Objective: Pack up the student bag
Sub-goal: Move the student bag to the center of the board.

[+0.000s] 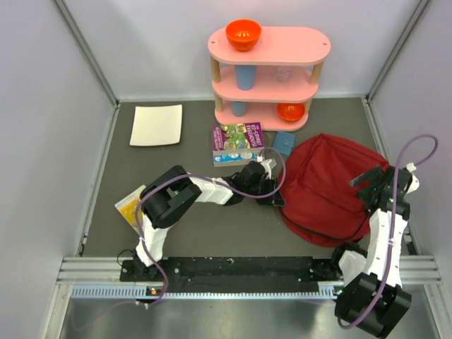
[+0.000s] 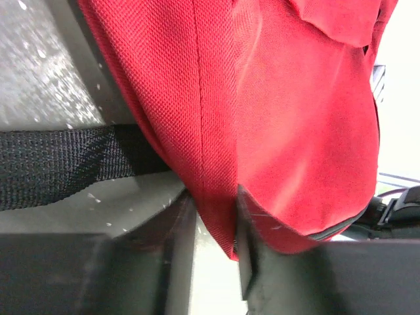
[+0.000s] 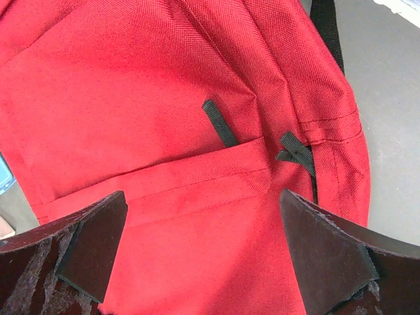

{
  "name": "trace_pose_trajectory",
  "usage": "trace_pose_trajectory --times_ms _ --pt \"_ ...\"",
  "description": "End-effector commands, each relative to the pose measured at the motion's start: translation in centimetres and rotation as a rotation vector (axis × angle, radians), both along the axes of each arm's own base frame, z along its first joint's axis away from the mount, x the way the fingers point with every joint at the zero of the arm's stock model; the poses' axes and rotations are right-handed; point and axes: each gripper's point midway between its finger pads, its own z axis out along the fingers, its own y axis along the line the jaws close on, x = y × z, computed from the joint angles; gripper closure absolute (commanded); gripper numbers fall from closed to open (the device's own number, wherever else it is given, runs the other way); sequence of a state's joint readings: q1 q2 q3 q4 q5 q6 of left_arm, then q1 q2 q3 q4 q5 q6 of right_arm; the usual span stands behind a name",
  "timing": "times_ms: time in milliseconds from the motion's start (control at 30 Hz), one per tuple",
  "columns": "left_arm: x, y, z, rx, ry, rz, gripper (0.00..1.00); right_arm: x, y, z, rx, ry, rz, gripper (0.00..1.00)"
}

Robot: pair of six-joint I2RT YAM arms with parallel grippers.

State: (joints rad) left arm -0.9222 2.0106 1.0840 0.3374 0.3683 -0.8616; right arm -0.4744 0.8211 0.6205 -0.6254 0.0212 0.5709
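The student bag (image 1: 332, 183), dark red with black straps, lies flat at the right of the table. My left gripper (image 1: 274, 192) reaches to its left edge. In the left wrist view that gripper (image 2: 213, 210) has a fold of the bag's red fabric (image 2: 295, 118) pinched between its fingertips, and a black strap (image 2: 59, 170) runs off to the left. My right gripper (image 1: 367, 180) hovers over the bag's right side. The right wrist view shows this gripper (image 3: 203, 243) wide open above the bag (image 3: 164, 85), close to two black zipper pulls (image 3: 220, 123), with nothing between the fingers.
A pink three-tier shelf (image 1: 265, 70) stands at the back with an orange bowl (image 1: 244, 33) on top. In front of it lie a colourful box (image 1: 236, 141) and a small blue item (image 1: 284, 143). A white sheet (image 1: 157, 125) lies back left, a yellow packet (image 1: 129, 207) near left.
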Motion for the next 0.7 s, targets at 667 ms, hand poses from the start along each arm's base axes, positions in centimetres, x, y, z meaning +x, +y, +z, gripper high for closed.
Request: trace_pose_trajectory --times_ms 667 --pt "13.6 16.2 22.4 0.161 -0.645 0.182 1.00 2.9 6.7 8.5 0.140 -0.343 0.348 0.01"
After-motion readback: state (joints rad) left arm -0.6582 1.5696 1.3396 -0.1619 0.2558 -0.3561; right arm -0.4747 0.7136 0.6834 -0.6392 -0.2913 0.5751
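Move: The student bag's near-left edge already lies between my half-open left fingers, with the bag's middle about 17 cm to my right and 3 cm farther out, near hand height. The blue booklet is some 19 cm ahead and 2 cm right. The book stack is 18 cm ahead and 13 cm left, and the board's centre about 6 cm ahead and 12 cm left. From my right hand, the bag's middle is about 11 cm left, level fore and aft, and 7 cm below. I shut my left fingers on the bag's edge, pinching the red cloth, then hoist it about 20 cm, soon swinging forward and left as well, roughly 11 cm each, while the wrist turns some 35 degrees, bringing the fingertips forward. My right hand stays wide open and eases up and left about 5 cm each, turning counter-clockwise. ##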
